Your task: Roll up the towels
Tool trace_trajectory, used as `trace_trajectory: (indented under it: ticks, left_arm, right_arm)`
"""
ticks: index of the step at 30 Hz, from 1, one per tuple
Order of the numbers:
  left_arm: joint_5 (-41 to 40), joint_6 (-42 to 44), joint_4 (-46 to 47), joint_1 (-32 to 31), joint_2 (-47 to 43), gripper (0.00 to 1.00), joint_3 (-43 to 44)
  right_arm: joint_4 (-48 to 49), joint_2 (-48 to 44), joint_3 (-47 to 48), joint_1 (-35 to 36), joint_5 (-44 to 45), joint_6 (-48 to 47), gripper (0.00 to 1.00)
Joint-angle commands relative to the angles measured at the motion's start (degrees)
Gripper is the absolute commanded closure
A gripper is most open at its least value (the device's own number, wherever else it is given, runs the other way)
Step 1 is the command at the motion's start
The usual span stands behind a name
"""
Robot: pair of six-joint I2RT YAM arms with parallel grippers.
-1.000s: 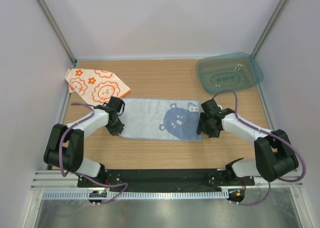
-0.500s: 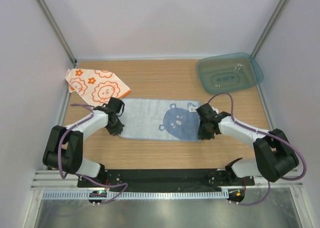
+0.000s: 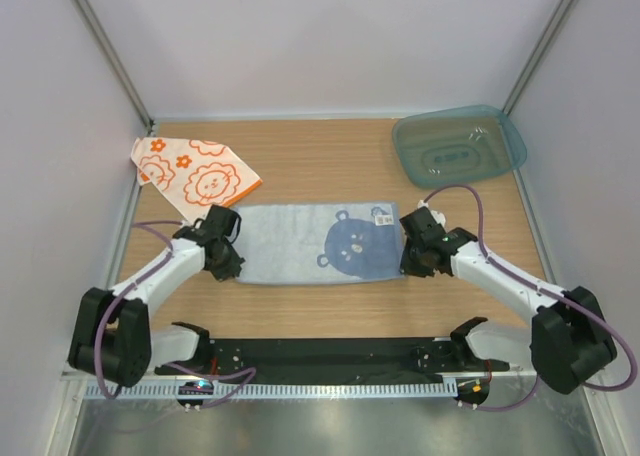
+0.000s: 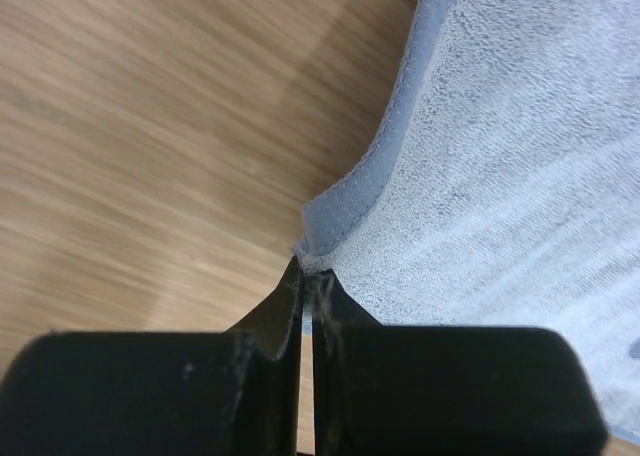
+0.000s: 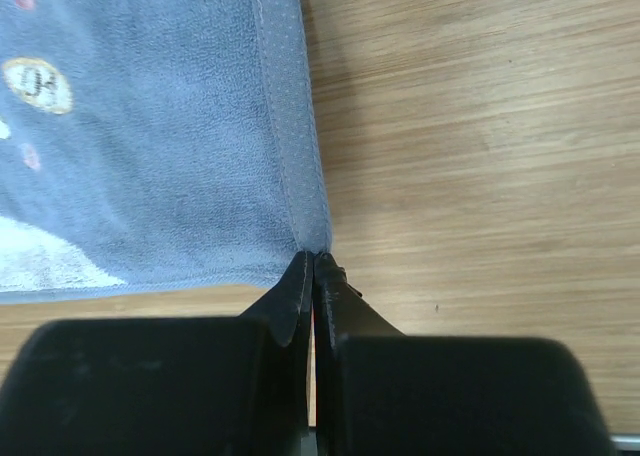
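Observation:
The light blue towel, printed with a bear face, lies flat across the middle of the table. My left gripper is shut on its near left corner, which is lifted and puckered at the fingertips. On the other side my right gripper is shut on the near right corner. The left wrist view shows the blue towel filling the right half, and the right wrist view shows the same towel on the left. The white towel with orange lions lies folded at the back left, away from both grippers.
A translucent teal plastic tray sits at the back right corner. White walls enclose the table on three sides. Bare wood shows between the blue towel and the black base rail.
Both grippers have closed onto the blue towel's near corners. The left arm has drawn back toward the near edge, and the towel's near edge has shifted slightly.

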Motion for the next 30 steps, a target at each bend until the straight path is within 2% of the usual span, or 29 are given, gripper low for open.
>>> trace_trajectory:
  ticks: [1, 9, 14, 24, 30]
  left_arm:
    - [1.2, -1.4, -4.3, -0.2, -5.4, 0.99, -0.6]
    - [4.5, -4.2, -10.2, -1.2, -18.3, 1.0, -2.0]
    - [3.8, -4.0, -13.4, -1.3, -21.1, 0.99, 0.5]
    - [-1.8, 0.8, -16.0, -1.2, -11.5, 0.96, 13.8]
    - [-3.1, 4.0, -14.3, 0.0, -0.8, 0.96, 20.7]
  right_arm:
    - [-4.2, -4.0, 0.1, 0.6, 1.8, 1.4, 0.99]
    - [-10.0, -13.1, 0.3, 4.5, 3.4, 5.5, 0.99]
    - [-12.4, -15.0, 2.7, 4.7, 5.0, 6.0, 0.99]
    - [-12.6, -1.0, 16.1, 3.9, 8.1, 0.6, 0.99]
    - [-9.5, 8.2, 21.5, -2.7, 5.1, -4.0, 0.99]
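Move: Near the towel's two near corners, each hand already grips the blue-and-white towel just clear of the table. The towel's far edge lies about 14 cm ahead of both hands, 2 to 3 cm lower. The orange towel's middle is some 18 cm ahead of the left hand and 7 cm to its left. From the right hand, the white tag lies about 11 cm ahead and 4 cm left, the green bin roughly 24 cm ahead and 10 cm right. Lifting the pinched near corners together, both hands first rise while drawing back some 3 cm, then swing forward, still climbing, towards the towel's far edge. The left goes up about 9.5 cm in all, the right about 6.5; the right then pushes farther forward, roughly 7 cm from its rearmost point. Both grips stay shut, fingertips tilting slightly outward. ##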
